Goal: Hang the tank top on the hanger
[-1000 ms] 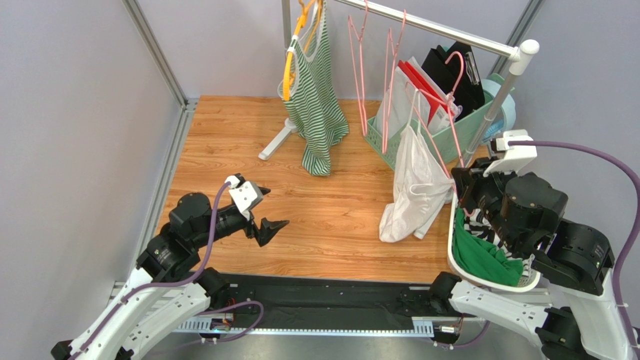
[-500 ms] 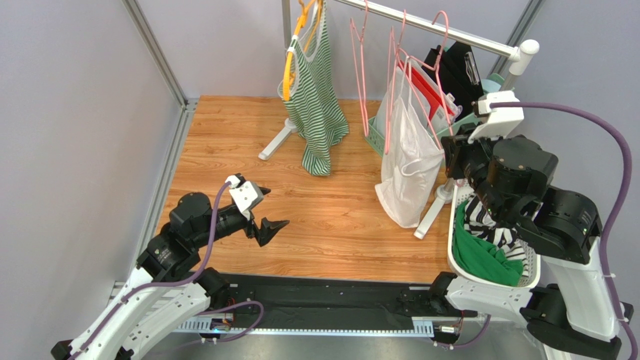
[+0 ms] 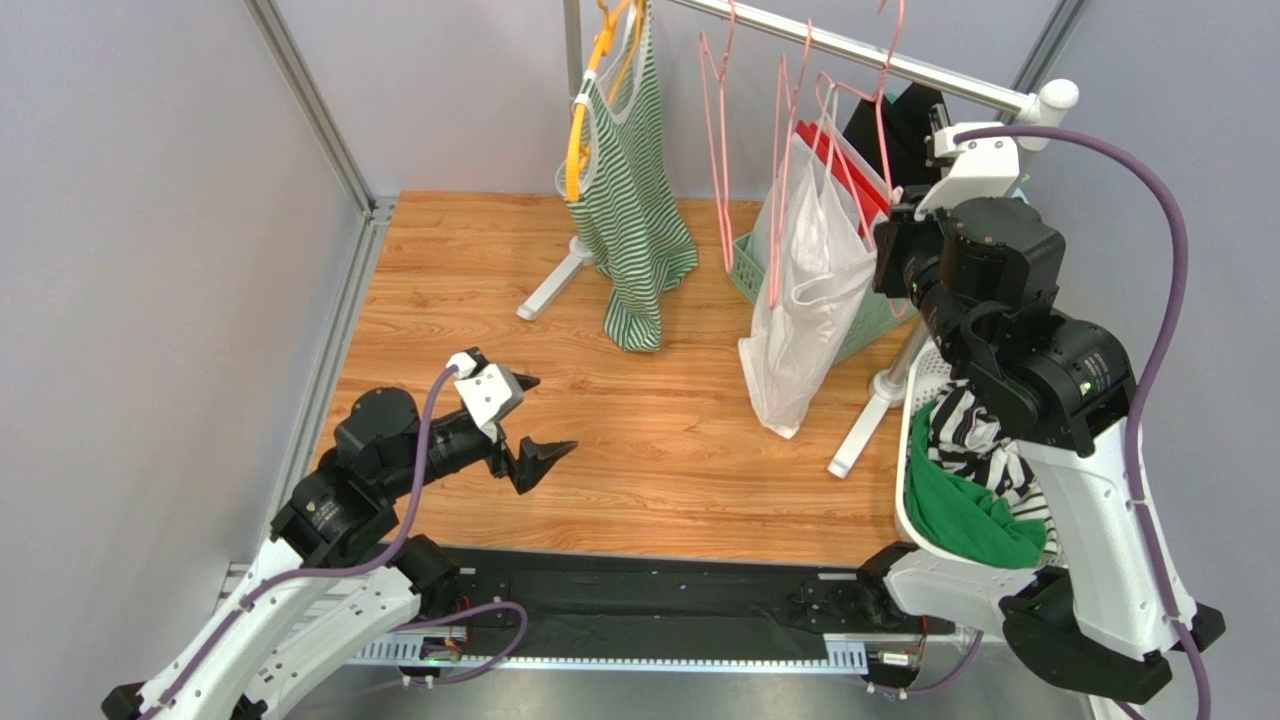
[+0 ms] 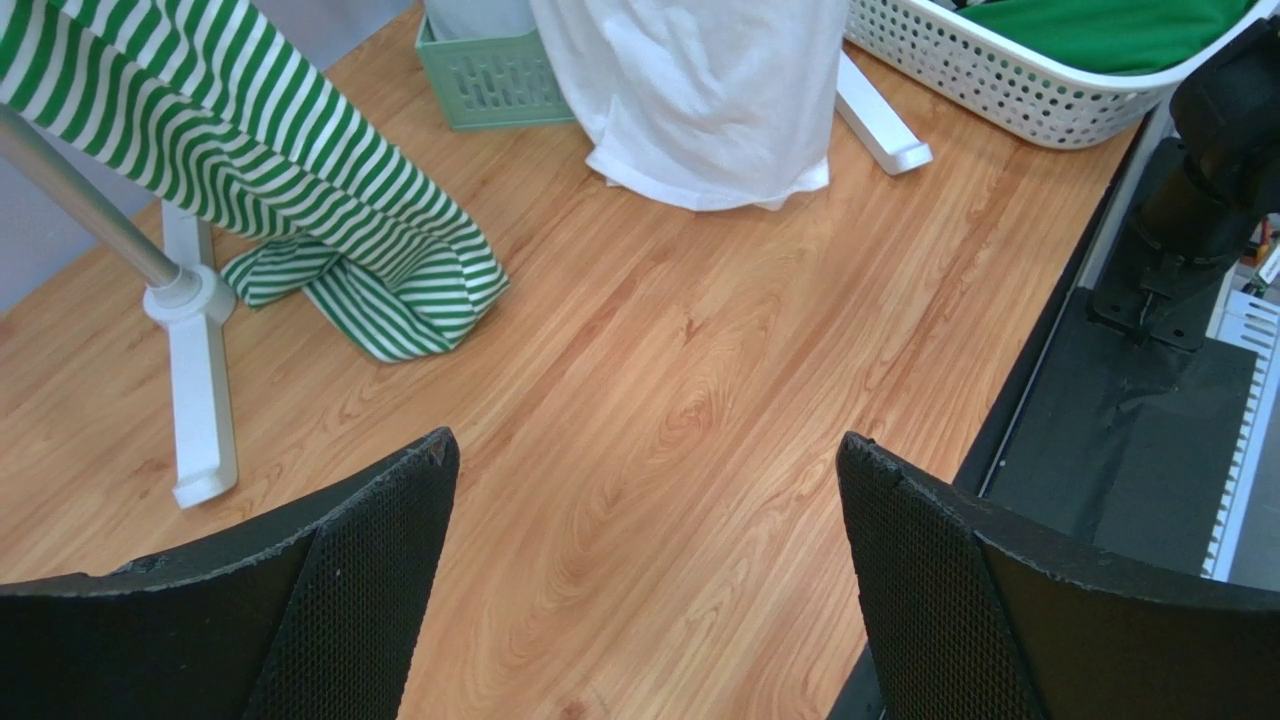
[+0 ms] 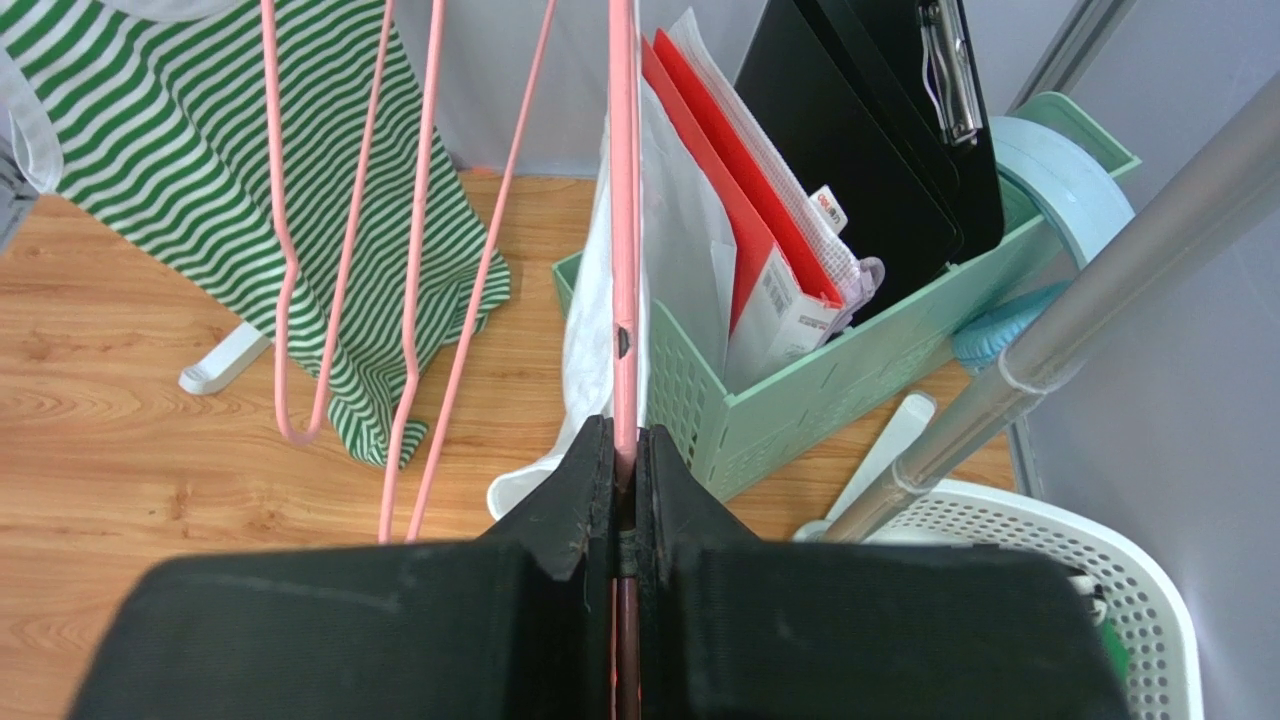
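Observation:
The white tank top (image 3: 801,285) hangs on a pink wire hanger (image 3: 845,150) held up near the rail, its hem off the floor. My right gripper (image 3: 897,255) is shut on that hanger; in the right wrist view the pink wire (image 5: 621,285) runs up from between the closed fingers (image 5: 579,503), with white fabric (image 5: 601,315) behind it. My left gripper (image 3: 544,453) is open and empty, well above the wooden floor. In the left wrist view the tank top's hem (image 4: 706,105) hangs far ahead.
A clothes rail (image 3: 842,45) carries spare pink hangers (image 3: 718,135) and a green-and-white striped top (image 3: 631,210) on a yellow-orange hanger (image 3: 586,105). A green crate (image 3: 917,263) of folders stands behind. A white laundry basket (image 3: 917,525) with clothes sits at the right.
My right gripper has risen and moved back toward the rail, lifting the hanger and the white tank top higher. The left arm has not moved.

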`<state>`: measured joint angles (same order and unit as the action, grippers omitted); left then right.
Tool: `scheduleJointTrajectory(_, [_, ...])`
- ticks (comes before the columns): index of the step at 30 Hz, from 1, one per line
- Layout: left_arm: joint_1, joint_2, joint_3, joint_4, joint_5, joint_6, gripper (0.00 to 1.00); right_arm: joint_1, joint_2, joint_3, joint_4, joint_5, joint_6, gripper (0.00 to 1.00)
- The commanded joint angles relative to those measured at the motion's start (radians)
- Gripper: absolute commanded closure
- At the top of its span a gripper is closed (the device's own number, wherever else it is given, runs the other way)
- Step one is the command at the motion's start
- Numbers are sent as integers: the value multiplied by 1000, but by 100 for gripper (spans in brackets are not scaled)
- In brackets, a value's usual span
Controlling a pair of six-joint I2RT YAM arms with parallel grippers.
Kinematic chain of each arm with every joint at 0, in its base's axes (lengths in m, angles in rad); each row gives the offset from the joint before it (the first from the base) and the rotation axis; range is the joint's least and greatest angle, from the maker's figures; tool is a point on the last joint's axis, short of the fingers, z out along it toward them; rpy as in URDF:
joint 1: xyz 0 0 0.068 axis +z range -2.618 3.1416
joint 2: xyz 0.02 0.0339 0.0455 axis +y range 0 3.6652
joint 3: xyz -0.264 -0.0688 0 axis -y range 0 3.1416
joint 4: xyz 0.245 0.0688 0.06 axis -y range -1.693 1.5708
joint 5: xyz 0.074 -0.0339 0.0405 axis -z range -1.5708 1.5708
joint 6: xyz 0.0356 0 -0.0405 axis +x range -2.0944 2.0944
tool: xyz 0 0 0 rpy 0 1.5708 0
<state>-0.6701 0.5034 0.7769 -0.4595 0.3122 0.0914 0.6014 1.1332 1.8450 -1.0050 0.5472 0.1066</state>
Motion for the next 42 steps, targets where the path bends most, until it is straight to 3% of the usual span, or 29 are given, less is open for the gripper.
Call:
scheduleJointTrajectory(1, [3,-8,12,32,10,-1,1,-77,7,8,104,-141,24,100])
scheduleJointTrajectory(14, [1,1,15,33,-1,-10,1,-109,-84,-231,161,-175,90,100])
scheduleJointTrajectory(21, [3,6,15,33,-10,-15,1,-109,-99,-251,160,-173,104,98])
scheduleJointTrajectory(22, [1,7,15,32,-13,-15,1,-109,-101,-247,157,-174,102,95])
scheduleJointTrajectory(24, [1,10,15,32,-16,-16,1,-109,-102,-237,149,-178,102,78])
scheduleJointTrajectory(25, [1,11,16,28,-22,-18,1,-109,-105,-237,146,-179,99,68])
scheduleJointTrajectory(26, [1,11,16,28,-25,-18,1,-109,-110,-239,146,-184,93,50])
scheduleJointTrajectory(28, [1,12,18,28,-36,-19,1,-109,-127,-248,146,-197,85,29])
scheduleJointTrajectory(29, [1,14,18,28,-41,-21,1,-107,-133,-251,146,-202,76,25])
scheduleJointTrajectory(34, [1,33,25,15,-102,-25,1,-109,-173,-280,144,-237,41,15])
scheduleJointTrajectory(40, [18,80,58,-36,-311,-47,1,-109,-283,-335,147,-294,1,13])
scheduleJointTrajectory(42, [70,81,65,-47,-346,-70,1,-109,-343,-381,151,-302,-5,12])
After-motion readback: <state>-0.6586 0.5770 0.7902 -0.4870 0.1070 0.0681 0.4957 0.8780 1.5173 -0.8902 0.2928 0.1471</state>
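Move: My right hand grips the near lower end of the pink hanger, and the rail spot its hook is meant for lies about 12 cm ahead and 10 above. The tank top hangs some 8 cm ahead, 4 left and 15 below; the nearest empty hanger is roughly 12 ahead and 9 left, near hand height. The rail's right end is 8 ahead and 15 right. From my empty left hand, the rail spot is 20 cm ahead, 33 right and 26 above. I carry the held hanger a touch further forward, then lower my right hand about 6 cm to bring the hook down onto the rail. There I open my fingers wide, let go of the hanger's end and draw back some 4 cm, rising slightly. As I withdraw, my open left hand starts forward and left, turning counter-clockwise. ##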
